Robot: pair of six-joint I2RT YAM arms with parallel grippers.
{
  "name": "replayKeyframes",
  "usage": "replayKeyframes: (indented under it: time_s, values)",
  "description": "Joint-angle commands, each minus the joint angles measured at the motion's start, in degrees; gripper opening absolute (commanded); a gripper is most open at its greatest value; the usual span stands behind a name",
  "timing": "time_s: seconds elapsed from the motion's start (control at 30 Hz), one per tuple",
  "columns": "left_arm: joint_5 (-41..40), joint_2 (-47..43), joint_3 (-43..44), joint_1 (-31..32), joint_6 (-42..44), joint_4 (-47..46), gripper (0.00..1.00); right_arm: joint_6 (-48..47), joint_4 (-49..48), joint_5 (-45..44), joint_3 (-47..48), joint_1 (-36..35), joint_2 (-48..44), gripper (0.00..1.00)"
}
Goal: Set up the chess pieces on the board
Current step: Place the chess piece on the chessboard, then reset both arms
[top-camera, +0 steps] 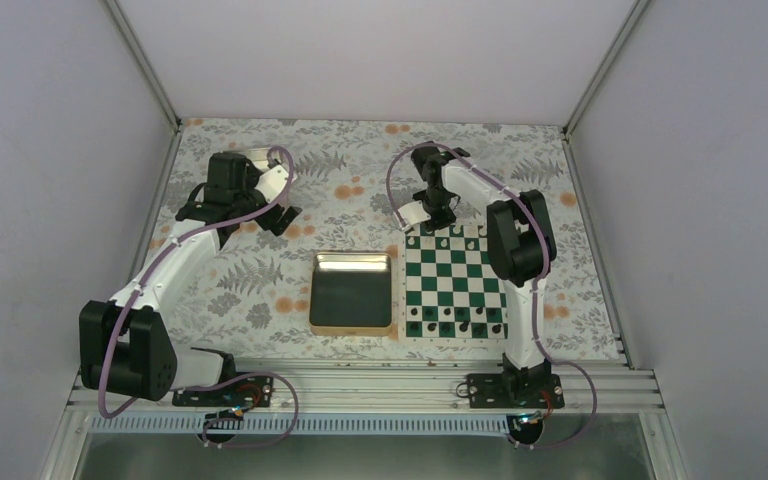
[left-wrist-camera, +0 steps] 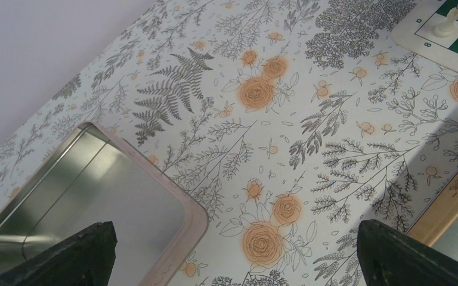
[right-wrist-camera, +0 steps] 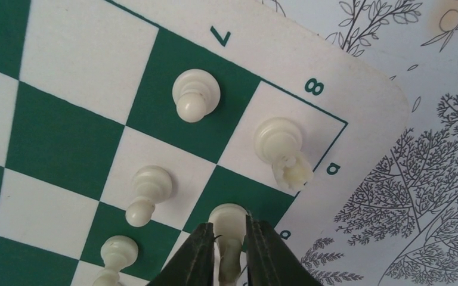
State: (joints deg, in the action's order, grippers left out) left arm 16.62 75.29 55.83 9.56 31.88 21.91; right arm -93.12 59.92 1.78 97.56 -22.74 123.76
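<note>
The green-and-white board [top-camera: 457, 283] lies right of centre. Several white chess pieces [top-camera: 450, 232] stand on its far rows. In the right wrist view, pawns [right-wrist-camera: 194, 95] [right-wrist-camera: 149, 190] and a rook [right-wrist-camera: 281, 146] stand upright near the far-left corner. Another white piece [right-wrist-camera: 228, 220] stands on the green square beside the rook. My right gripper [right-wrist-camera: 229, 229] straddles it, jaws slightly parted, with thin gaps beside the stem. My left gripper [left-wrist-camera: 235, 238] hangs wide open over the floral cloth, holding nothing.
A gold-rimmed tray [top-camera: 352, 292] with a dark inside sits left of the board. Black pieces [top-camera: 455, 320] fill the board's near rows. A silver metal tray [left-wrist-camera: 179, 208] lies under the left gripper's left finger [left-wrist-camera: 77, 256]. Walls close in the table on three sides.
</note>
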Motion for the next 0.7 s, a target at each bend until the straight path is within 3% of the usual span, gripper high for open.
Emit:
replayKeyframes:
  time_s: [0.0,0.33,0.43,0.5,0.57,0.6,0.63,0.67]
  values:
    - [0.89,0.3,1.55,0.37,-0.43,-0.63,1.0,0.64,-0.43,0.3,0.8,0.59,-0.12,0.21]
    - [0.82,0.05,1.48,0.33,-0.54,-0.55,1.0,2.07,2.5,4.96,5.81,1.54,-4.3,0.25]
    - [0.45,-0.2,1.47,0.44,-0.9,-0.86,1.0,4.85,4.45,8.33,8.17,1.91,-7.09,0.32]
    - [0.45,-0.23,1.64,0.44,-1.07,-0.93,1.0,7.34,6.46,10.31,9.66,1.91,-9.33,0.42]
    - [0.57,-0.18,1.88,0.38,-1.05,-0.85,1.0,10.23,7.27,13.37,10.23,2.26,-12.17,0.69]
    - [0.54,-0.22,2.05,0.37,-1.07,-0.78,1.0,11.99,7.24,15.22,10.16,2.7,-13.85,0.89]
    - [0.44,-0.35,2.15,0.37,-0.99,-0.76,1.0,14.7,6.99,16.86,9.84,3.31,-15.53,0.99]
    - [0.31,-0.52,2.23,0.37,-0.98,-0.74,1.0,18.68,5.15,17.95,9.16,4.11,-17.39,1.0]
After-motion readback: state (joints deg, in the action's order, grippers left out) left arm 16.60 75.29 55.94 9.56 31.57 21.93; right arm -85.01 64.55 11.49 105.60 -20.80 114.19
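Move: The right hand's slightly parted fingers are still around the head of the chess piece standing on the far row, its middle about 2 cm below them. A rook stands in the corner square about 3 cm to the left; one pawn is about 3 cm back, another about 3 cm back and 3 cm left. From the idle left hand, the piece lies roughly 29 cm right, level ahead, and 17 cm down. Spreading wide, the right fingers let go of the piece as the hand rises about 11 cm, tilting slightly. ##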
